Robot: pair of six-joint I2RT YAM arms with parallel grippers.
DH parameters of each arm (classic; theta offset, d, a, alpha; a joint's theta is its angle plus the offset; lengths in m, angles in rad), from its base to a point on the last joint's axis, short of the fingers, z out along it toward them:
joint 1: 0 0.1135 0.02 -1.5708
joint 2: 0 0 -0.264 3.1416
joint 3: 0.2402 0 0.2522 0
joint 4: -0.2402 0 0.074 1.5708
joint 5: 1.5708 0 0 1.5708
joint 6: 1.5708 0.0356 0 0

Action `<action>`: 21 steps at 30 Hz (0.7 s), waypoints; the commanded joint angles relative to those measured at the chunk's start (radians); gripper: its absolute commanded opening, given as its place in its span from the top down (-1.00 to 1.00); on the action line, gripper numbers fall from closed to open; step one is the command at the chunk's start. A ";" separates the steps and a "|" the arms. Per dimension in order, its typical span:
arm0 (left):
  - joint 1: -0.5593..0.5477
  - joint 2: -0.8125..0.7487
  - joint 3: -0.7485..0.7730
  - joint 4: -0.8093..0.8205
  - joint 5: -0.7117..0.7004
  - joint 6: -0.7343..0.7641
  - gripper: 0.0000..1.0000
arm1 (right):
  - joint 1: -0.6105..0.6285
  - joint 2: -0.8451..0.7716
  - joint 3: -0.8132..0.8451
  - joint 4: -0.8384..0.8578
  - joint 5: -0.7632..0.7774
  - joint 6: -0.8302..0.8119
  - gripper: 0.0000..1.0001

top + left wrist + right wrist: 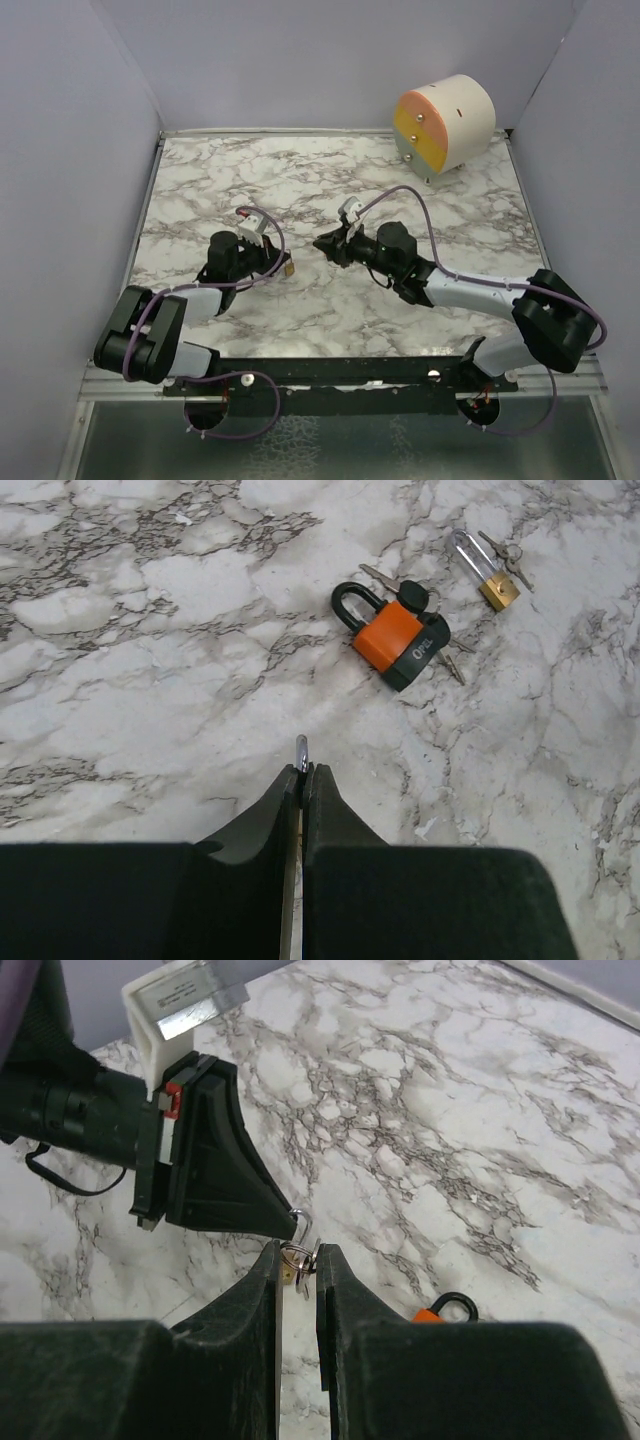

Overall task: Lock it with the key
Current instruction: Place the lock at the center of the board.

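Observation:
My left gripper (pixel 283 266) is shut on the silver shackle (pixel 303 1221) of a small brass padlock (pixel 287 1273), which hangs just below its tip. In the left wrist view only the shackle's end (pixel 301 750) shows above the closed left gripper (pixel 301 770). My right gripper (pixel 298 1245) faces it from the right, fingers nearly together on the key (pixel 302 1280) and its ring (pixel 293 1251), still a little short of the padlock and higher. In the top view the right gripper (pixel 320 243) stands close to the padlock (pixel 288 268). The key is not yet in the keyhole.
An orange and black padlock (pixel 395 640) lies on the marble beneath the right arm, keys (pixel 385 577) beside it; its shackle (pixel 455 1303) shows in the right wrist view. Another brass padlock (pixel 490 580) with keys lies further off. A cream cylinder with an orange-yellow face (pixel 445 125) stands back right.

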 commanded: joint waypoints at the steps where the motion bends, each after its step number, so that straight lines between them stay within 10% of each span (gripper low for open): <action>1: 0.048 0.095 -0.011 0.095 0.066 -0.023 1.00 | 0.025 0.052 0.040 -0.001 0.032 -0.020 0.98; 21: 0.079 0.228 0.075 0.087 -0.016 -0.089 1.00 | 0.036 0.298 0.137 -0.007 -0.020 0.001 0.98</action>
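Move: The left gripper already holds the small brass lock by its shackle; the bare spot of board it is going to lies about 4 cm ahead and 9 cm below. The orange lock lies roughly 7 cm ahead of that gripper and 12 to its right, 8 below, with the second brass lock some 8 cm farther right, level with the orange one. From the right gripper, which holds the keys, the held lock's body is about 3 cm ahead, 7 to the left and 14 below. Bring the left gripper forward about 3 cm while sinking some 2 cm, carrying the brass lock down towards the bare board left of the orange lock, then hold still there with the shackle still pinched. Meanwhile lower the right gripper about 7 cm, drifting 3 cm left towards the held lock and tipping its fingertips roughly 10 degrees down, keys kept in the grip. ##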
